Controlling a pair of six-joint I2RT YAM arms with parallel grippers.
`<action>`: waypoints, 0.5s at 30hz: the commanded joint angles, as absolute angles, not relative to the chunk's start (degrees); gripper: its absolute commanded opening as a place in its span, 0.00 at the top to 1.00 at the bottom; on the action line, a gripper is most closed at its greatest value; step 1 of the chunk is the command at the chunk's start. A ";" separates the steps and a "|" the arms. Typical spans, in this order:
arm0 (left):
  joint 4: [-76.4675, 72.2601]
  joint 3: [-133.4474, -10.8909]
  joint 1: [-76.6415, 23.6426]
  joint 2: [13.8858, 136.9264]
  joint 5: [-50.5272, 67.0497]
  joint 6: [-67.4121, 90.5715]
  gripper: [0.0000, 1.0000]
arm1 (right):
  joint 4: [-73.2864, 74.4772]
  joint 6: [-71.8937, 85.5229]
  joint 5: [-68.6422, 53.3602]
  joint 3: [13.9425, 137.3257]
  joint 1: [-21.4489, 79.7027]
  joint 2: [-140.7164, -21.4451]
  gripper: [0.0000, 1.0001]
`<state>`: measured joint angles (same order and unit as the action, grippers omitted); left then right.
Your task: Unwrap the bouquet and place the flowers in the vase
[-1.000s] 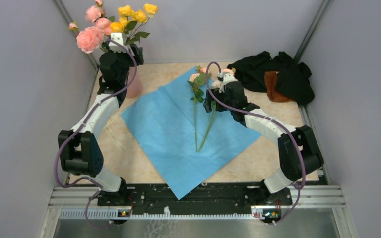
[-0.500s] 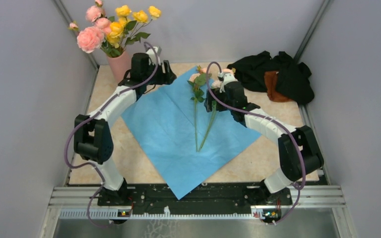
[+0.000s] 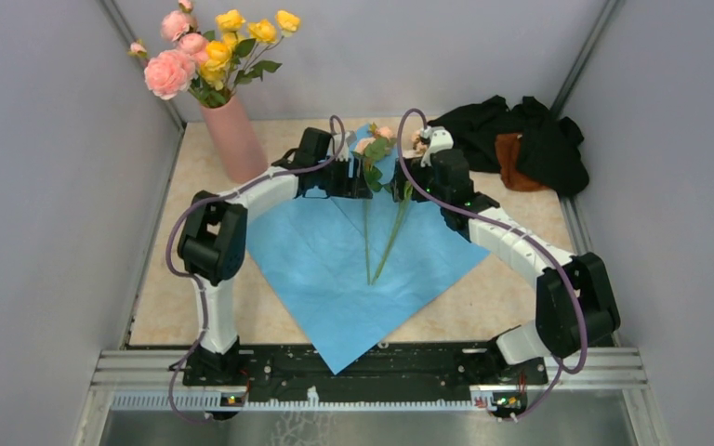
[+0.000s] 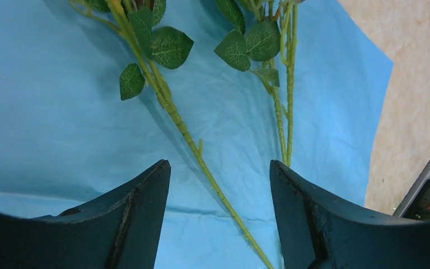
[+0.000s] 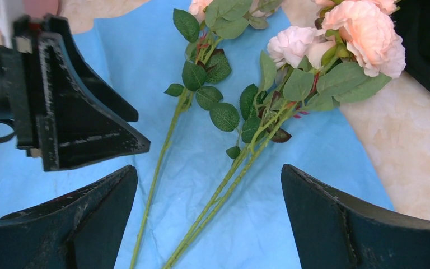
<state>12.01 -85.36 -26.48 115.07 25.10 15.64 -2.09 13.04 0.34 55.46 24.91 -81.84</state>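
Note:
The bouquet lies unwrapped: its blue paper (image 3: 335, 279) is spread flat on the table. On the paper lie the flowers (image 3: 373, 147), small pink and peach roses (image 5: 364, 33) with long green stems (image 3: 368, 243). My left gripper (image 3: 361, 177) hangs open low over them, and one stem (image 4: 186, 134) runs between its fingers untouched (image 4: 219, 164). From the right, my right gripper (image 3: 397, 189) faces it, wide open, with a pair of stems (image 5: 224, 188) between its fingers (image 5: 208, 168). The salmon-pink vase (image 3: 235, 141) at the back left holds pink and yellow roses (image 3: 206, 46).
A black and brown cloth heap (image 3: 521, 139) lies at the back right corner. Grey walls and metal posts (image 3: 578, 65) close in the table (image 3: 483, 297). The left gripper's black finger (image 5: 84, 123) shows close beside my right gripper.
My left arm has swung from the vase at the back left to the middle and come down over the flower stems. The right gripper has shifted slightly; both stayed open.

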 commanded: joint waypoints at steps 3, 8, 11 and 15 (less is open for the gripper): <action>11.98 -87.44 -28.10 119.28 26.51 17.49 0.29 | -4.45 12.65 0.33 54.92 24.26 -79.58 0.02; 11.85 -90.37 -29.69 122.93 26.68 18.09 0.33 | -4.57 12.50 0.18 54.77 24.17 -80.02 0.02; 11.78 -91.60 -30.29 124.41 27.02 18.52 0.43 | -4.57 12.46 0.18 54.68 24.09 -80.02 0.02; 11.22 -91.75 -30.58 124.97 27.49 18.98 0.57 | -4.66 12.48 0.18 54.56 23.92 -80.06 0.02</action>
<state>12.01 -90.02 -30.06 124.38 25.93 18.28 -2.09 13.04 0.30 54.72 24.82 -81.82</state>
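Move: The single pink rose on the blue paper lies under the left hand: its middle is about 2 cm to the right, 2 cm back and 6 cm below. The pair of roses lies about 7 cm right and 3 cm back, also 6 cm down; the vase stands some 25 cm left, 7 cm ahead, its middle roughly 5 cm higher. From the right hand, the single rose is about 7 cm left, level fore-and-aft and 14 cm below. Down first, then increasingly to its right, the left hand sinks about 5 cm and shifts some 4 cm onto the single rose's bare stem just below the leaves, the fingers tipping slightly more downward. Near the end the fingers begin to close but stay partly open around the stem; one fingertip comes against the stem and nudges it rightward. ##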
